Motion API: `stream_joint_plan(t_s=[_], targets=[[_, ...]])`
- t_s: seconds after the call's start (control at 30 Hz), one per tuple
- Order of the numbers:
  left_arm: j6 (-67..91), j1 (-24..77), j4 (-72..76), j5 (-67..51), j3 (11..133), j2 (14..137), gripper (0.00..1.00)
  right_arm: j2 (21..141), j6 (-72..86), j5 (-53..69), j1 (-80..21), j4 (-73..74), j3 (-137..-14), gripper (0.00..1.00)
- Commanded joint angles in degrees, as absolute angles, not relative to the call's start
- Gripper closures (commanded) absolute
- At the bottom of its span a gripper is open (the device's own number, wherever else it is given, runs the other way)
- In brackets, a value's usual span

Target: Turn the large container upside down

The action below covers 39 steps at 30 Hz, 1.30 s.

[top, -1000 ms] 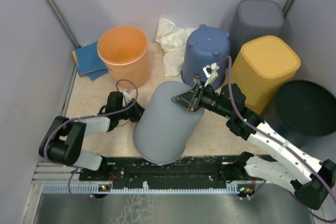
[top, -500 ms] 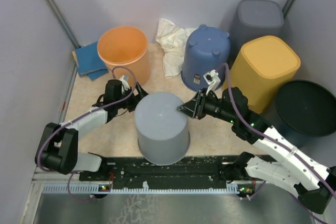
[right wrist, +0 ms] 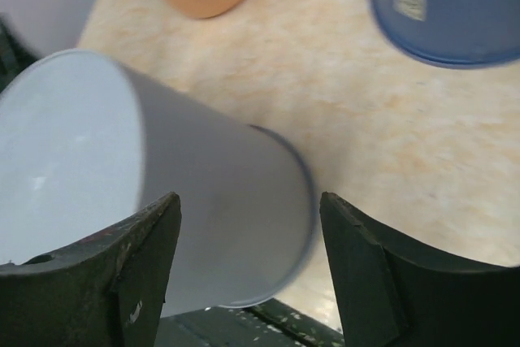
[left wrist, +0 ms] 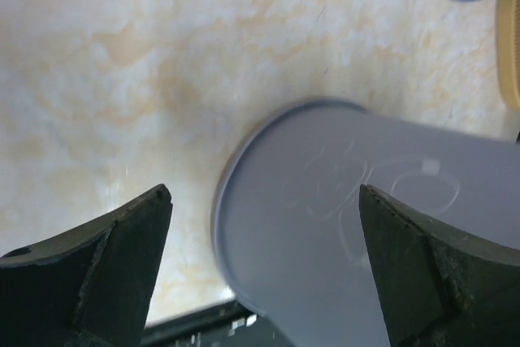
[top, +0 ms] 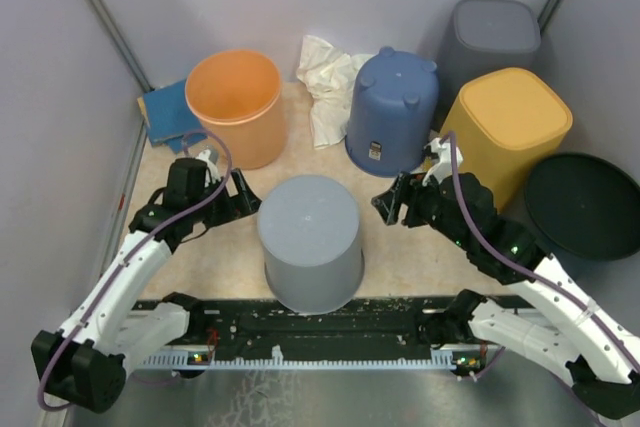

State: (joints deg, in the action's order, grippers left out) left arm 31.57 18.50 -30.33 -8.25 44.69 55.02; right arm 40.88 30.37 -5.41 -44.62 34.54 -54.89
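The large container [top: 310,242], a grey plastic bucket, stands upside down on the beige table, base up, between my two arms. My left gripper [top: 236,201] is open just left of it, apart from its wall. My right gripper [top: 392,203] is open a little to the right of it, also not touching. In the left wrist view the left gripper [left wrist: 264,193] frames the container [left wrist: 349,233] with wide jaws and nothing held. The right wrist view has the right gripper [right wrist: 248,201] with its jaws spread in front of the container's wall [right wrist: 162,201].
An orange bucket [top: 235,102] stands at the back left beside a blue cloth [top: 170,112]. A white rag [top: 325,82], an upturned blue bucket [top: 393,107], a yellow bin [top: 505,132], a dark grey bin [top: 490,37] and a black tub [top: 585,202] crowd the back right.
The container went from tilted, with both grippers at its wall, to standing base up. Both grippers opened and pulled back to either side.
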Motion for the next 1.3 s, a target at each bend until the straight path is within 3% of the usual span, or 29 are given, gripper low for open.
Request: stream_joint_plan(t_s=[0.0,0.3,0.5,0.67,0.8,0.9,1.07,1.27], targets=[[31.99,18.68,-49.3,-12.16,44.74,50.89,0.0,38.63,32.2,-25.78,-44.91,40.01,-57.24,0.29],[43.51,19.91,-52.2,-26.91,34.78,40.56,0.0,33.58,35.69,-32.4,-44.96,37.79,-54.68,0.28],[56.46,26.03,-26.39,-35.55,28.51,41.02,0.0,35.34,32.01,-27.91,-44.91,36.02,-56.03,0.28],[62.88,34.1,-2.19,-32.66,30.13,54.19,0.0,40.17,25.07,-24.04,-44.91,40.92,-63.85,0.28],[58.42,36.79,7.06,-32.15,39.7,70.9,0.0,42.68,19.55,-20.34,-44.91,44.34,-70.38,0.28],[47.32,36.49,-4.14,-27.89,55.6,78.67,0.0,43.32,17.22,-16.38,-44.92,46.94,-74.79,0.28],[26.81,34.35,-27.42,-11.12,76.17,79.67,0.0,42.95,15.63,-12.99,-44.92,49.29,-75.52,0.28],[6.79,28.7,-35.17,2.32,92.52,81.51,0.0,42.18,17.91,-15.0,-44.92,43.76,-70.61,0.28]])
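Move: Standing upside down near the table's front edge, the grey container has its middle about 15 cm to the left hand's right, 11 cm back and a little lower. From the right hand it lies some 18 cm left, 3 cm back and 14 cm down. The orange container stands about 21 cm straight ahead of the left hand. From the right hand, the blue container is roughly 27 cm ahead, and the yellow one 19 cm ahead and 26 cm right. Drawing back about 13 cm along the grey container's left side, the wide-open left hand tips down, then sweeps some 18 cm right, seeming to push the container along, before swinging forward and up by the orange one. The right hand backs off about 8 cm to the right, then rises and edges left to end above the grey container's flat bottom, its fingers staying part open. ##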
